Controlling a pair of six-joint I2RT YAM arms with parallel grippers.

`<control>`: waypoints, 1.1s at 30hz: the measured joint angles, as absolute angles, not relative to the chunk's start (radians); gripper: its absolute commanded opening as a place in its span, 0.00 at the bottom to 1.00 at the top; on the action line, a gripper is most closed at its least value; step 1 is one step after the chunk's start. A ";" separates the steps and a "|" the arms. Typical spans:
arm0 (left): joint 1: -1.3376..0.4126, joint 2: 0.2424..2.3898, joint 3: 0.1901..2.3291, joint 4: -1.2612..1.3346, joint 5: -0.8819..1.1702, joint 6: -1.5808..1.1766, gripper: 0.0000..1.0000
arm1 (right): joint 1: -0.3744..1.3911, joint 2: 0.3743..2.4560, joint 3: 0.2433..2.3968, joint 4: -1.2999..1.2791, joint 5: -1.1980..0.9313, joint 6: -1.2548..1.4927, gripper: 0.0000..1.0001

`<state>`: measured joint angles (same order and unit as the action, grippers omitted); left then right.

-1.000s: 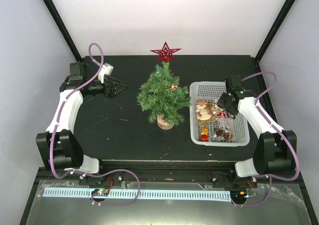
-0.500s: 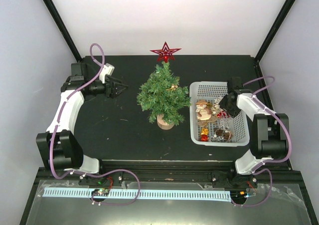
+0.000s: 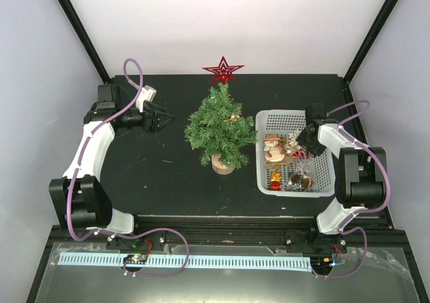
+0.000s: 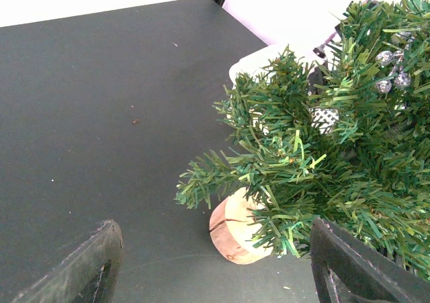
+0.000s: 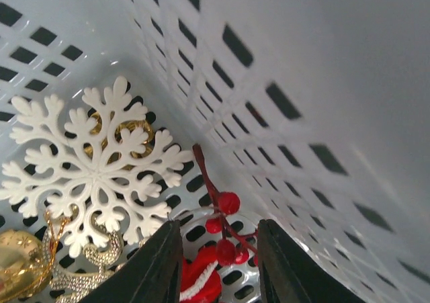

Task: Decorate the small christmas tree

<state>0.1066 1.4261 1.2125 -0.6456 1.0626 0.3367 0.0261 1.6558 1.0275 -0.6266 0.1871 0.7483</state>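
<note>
The small christmas tree (image 3: 220, 125) stands mid-table on its wooden stump (image 3: 222, 164), with a red star (image 3: 223, 70) at its top. In the left wrist view, the tree (image 4: 322, 162) and stump (image 4: 232, 229) lie ahead of my left gripper (image 4: 216, 276), which is open, empty and well apart from them. My right gripper (image 3: 304, 143) reaches down into the white basket (image 3: 265, 118). Its fingers stand on either side of a red berry sprig (image 5: 227, 202), with gaps showing, so the right gripper (image 5: 218, 263) is open around it.
Inside the basket, beside the perforated wall (image 5: 269, 61), lie a white snowflake (image 5: 94, 172), a gold ornament (image 5: 17, 266) and a red-and-white piece (image 5: 198, 279). Several more ornaments (image 3: 275, 152) fill it. Bare black table (image 3: 161, 175) lies left of the tree.
My right arm's elbow has moved toward the back of the table while its gripper stays in the basket. The left gripper has barely moved.
</note>
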 measured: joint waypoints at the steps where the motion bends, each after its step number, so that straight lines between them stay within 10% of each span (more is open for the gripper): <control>1: 0.105 1.426 1.213 -0.645 1.063 0.337 0.77 | 0.026 1.663 1.031 -0.624 0.193 0.745 0.29; 12: 0.103 1.426 1.213 -0.645 1.063 0.337 0.77 | 0.027 1.699 1.034 -0.600 0.201 0.724 0.14; 33: 0.102 1.426 1.213 -0.646 1.063 0.336 0.77 | 0.027 1.500 1.000 -0.614 0.207 0.677 0.15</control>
<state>0.1024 1.4261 1.2125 -0.6456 1.0630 0.3359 0.0265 1.4998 0.9997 -0.6144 0.2070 0.6765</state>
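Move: Just under the right fingertips, about 2 cm down and 1 cm ahead, lies the red berry sprig on the basket floor. From the sprig, the white snowflake lies some 5 cm farther out and 2 cm to the left; the gold bell is about 4 cm out and 6 cm to the left, and the silver star roughly 5 cm back and 1 cm to the left. From the left hand the sprig is about 50 cm to the right, level with it in reach and some 23 cm below. Dipping about 1 cm inside the basket with a slight forward creep, the right hand closes its part-open fingers around the red berries to a narrow gap. It then rises a good 5 cm, away from the basket floor, the fingertips swinging forward some 5 to 10 degrees and staying nearly shut. Whether anything is pinched can't be made out. ##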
